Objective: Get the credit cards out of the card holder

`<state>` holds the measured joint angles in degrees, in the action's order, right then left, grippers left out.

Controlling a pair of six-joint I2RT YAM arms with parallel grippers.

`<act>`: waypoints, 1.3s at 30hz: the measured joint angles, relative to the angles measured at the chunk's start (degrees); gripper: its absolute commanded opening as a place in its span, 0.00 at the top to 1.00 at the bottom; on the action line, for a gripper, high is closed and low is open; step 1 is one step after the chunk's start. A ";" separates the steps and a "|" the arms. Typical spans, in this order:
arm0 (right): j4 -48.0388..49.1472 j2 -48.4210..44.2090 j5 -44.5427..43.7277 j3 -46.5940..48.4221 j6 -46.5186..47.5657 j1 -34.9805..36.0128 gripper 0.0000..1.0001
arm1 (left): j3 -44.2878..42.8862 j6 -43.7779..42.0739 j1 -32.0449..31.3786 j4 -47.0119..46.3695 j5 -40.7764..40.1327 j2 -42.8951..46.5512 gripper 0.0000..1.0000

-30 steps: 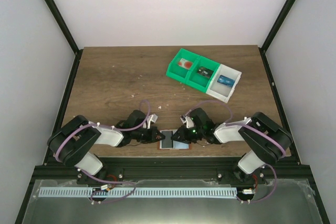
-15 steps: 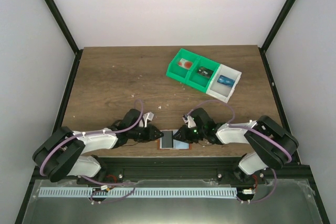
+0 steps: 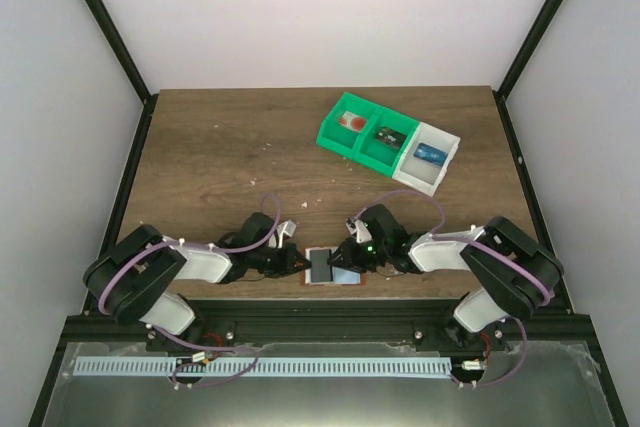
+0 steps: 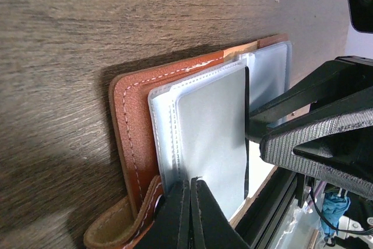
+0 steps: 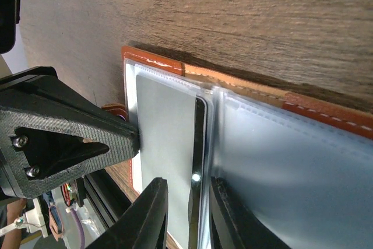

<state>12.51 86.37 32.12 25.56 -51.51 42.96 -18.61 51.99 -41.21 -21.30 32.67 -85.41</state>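
The reddish-brown card holder (image 3: 352, 281) (image 4: 125, 121) (image 5: 326, 112) lies open at the table's near edge, its pale plastic sleeves up. A grey credit card (image 3: 320, 265) (image 4: 213, 132) (image 5: 163, 126) lies partly out of the left sleeve. My left gripper (image 3: 302, 265) (image 4: 190, 199) is shut, with its tips against the card's left edge at the sleeve seam. My right gripper (image 3: 341, 260) (image 5: 189, 214) is open a little over the card, and its fingers (image 5: 152, 214) stand either side of the card's dark right edge. Other cards do not show.
Two green bins (image 3: 335, 142) and a white bin (image 3: 425, 179) with small items sit at the back right. The black frame rail (image 3: 320, 299) runs just below the holder. Pale crumbs dot the wood near the middle.
The left arm swung outward and came back in. The grey card now sits a little tilted and further toward the right on the holder. The right gripper barely moved.
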 measured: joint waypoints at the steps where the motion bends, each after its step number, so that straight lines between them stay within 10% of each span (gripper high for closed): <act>1: 0.04 0.04 0.00 0.00 -0.02 0.00 0.78 | 0.00 0.00 -0.04 -0.20 0.02 -0.11 1.00; 39: 3.06 -3.13 0.55 -2.71 -0.81 -0.31 0.99 | -0.59 -2.12 -0.09 0.98 -0.20 -0.24 1.00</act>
<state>15.57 83.24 32.67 22.85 -52.31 42.65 -19.20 49.87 -41.30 -20.32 32.47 -85.65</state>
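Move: The right gripper, slightly open, has the black-striped right edge of the grey card's sleeve between its fingertips, level with it sideways and about 1 cm below. The card's middle lies some 3 cm to this hand's left, and the clear sleeve's middle about 4 cm to its right and 1 cm back. From the left gripper, shut at the card sleeve's outer side, that striped edge is about 5 cm to the right, roughly level fore and aft. Keep the left gripper shut and still, resting on the sleeve's outer side. Ease the right gripper slightly left towards the card, then close it fully at the striped edge while shifting about 0.5 cm right and a little back and down. With the fingers shut, raise it about 1.5 cm from that low point. ##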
